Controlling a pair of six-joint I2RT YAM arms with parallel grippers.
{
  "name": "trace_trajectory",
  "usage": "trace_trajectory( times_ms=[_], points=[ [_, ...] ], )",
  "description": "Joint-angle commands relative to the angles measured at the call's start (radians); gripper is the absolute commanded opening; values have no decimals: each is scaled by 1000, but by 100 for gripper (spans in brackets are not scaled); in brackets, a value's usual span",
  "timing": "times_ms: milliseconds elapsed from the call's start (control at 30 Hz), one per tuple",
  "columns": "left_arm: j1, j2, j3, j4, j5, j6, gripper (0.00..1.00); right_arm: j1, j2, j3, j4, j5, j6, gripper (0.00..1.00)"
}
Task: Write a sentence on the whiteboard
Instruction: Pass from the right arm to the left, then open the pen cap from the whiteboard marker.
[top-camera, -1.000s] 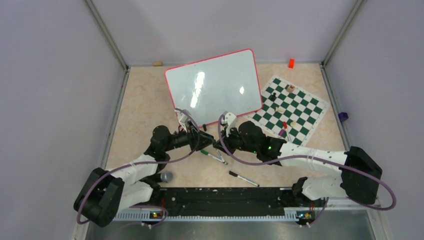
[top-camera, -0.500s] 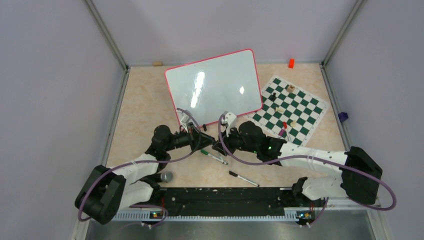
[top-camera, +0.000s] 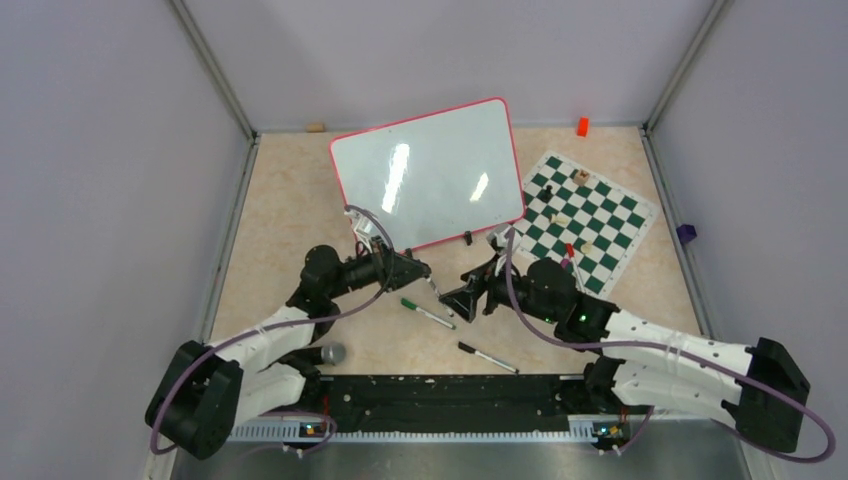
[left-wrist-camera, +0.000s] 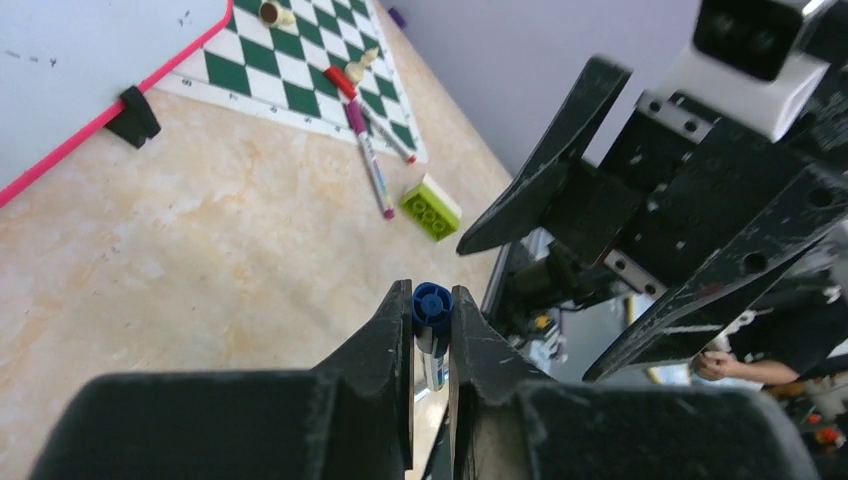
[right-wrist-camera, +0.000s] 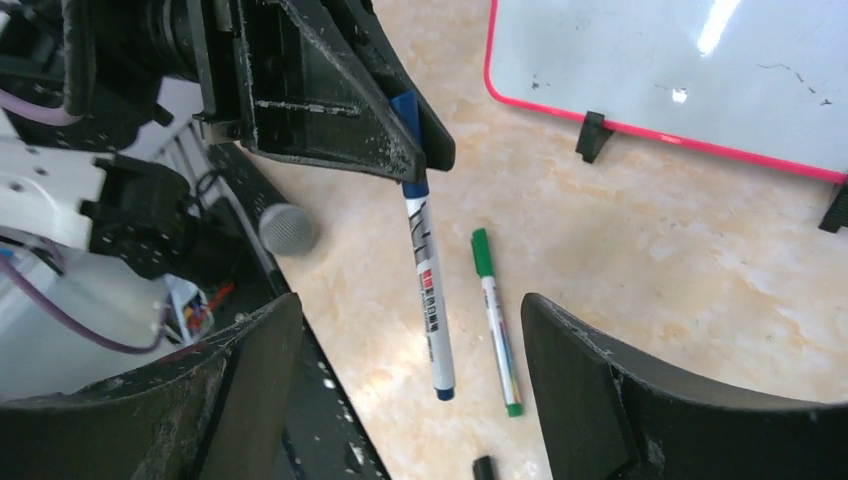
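The whiteboard (top-camera: 428, 173) with its red frame lies tilted at the back centre, seen too in the left wrist view (left-wrist-camera: 80, 60) and right wrist view (right-wrist-camera: 680, 60). No sentence shows on it, only faint specks. My left gripper (top-camera: 425, 272) (left-wrist-camera: 431, 295) is shut on the blue end of a white blue marker (right-wrist-camera: 428, 290) (left-wrist-camera: 432, 303), which hangs down over the table. Facing it from the right, my right gripper (top-camera: 468, 286) (right-wrist-camera: 408, 305) stands wide open, nothing between its fingers (right-wrist-camera: 600, 370).
A green marker (top-camera: 425, 313) (right-wrist-camera: 495, 320) lies just under the grippers, a black marker (top-camera: 488, 357) nearer the bases. The chess mat (top-camera: 585, 215) with pieces, a pink marker (left-wrist-camera: 368, 160) and a green brick (left-wrist-camera: 432, 207) lie right. A grey microphone (top-camera: 333, 353) sits near left.
The two grippers met over the blue marker. My left gripper closed on it, while my right gripper opened, let it go and drew back to the right.
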Motion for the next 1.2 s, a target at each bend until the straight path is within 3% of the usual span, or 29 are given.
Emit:
trace_trajectory(
  times_ms=[0, 167, 433, 567, 733, 933, 1167],
  points=[
    [2, -66, 72, 26, -93, -214, 0, -15, -66, -21, 168, 15, 187, 79],
    [2, -92, 67, 183, -164, -443, 0, -14, -151, -134, 436, 112, 407, 74],
    [3, -93, 101, 300, -196, -629, 0, -14, -68, -140, 651, 72, 517, 73],
    [1, -98, 117, 320, -194, -654, 0, -14, -1, -140, 782, 32, 567, 70],
    [-1, -116, 128, 287, -184, -640, 0, -14, 73, -115, 863, 25, 588, 60],
    [-10, -129, 114, 260, -193, -607, 0, -8, 140, -87, 913, 18, 603, 50],
    [-16, -138, 110, 240, -195, -584, 0, -5, 159, -68, 926, 34, 607, 46]
  ],
)
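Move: The left hand already holds the blue-capped marker, whose middle is roughly 5 cm below, 3 cm back and 3 cm right of it. From the empty right hand, that middle lies about 4 cm left, 1 cm ahead and 5 cm below. The green marker lies on the table some 17 cm under the left hand, about level with it. From the right hand, the black marker is about 7 cm back, 7 cm right and 18 cm down. Still pinching the blue cap, the left hand lifts the marker about 14 cm and tips its fingers up some 30 degrees. The open right hand rises about 11 cm with it, tipping its fingers up about 45 degrees, drifts slightly right, then comes back left around the marker's free end, its fingers narrowing to about half open without pinching it. ##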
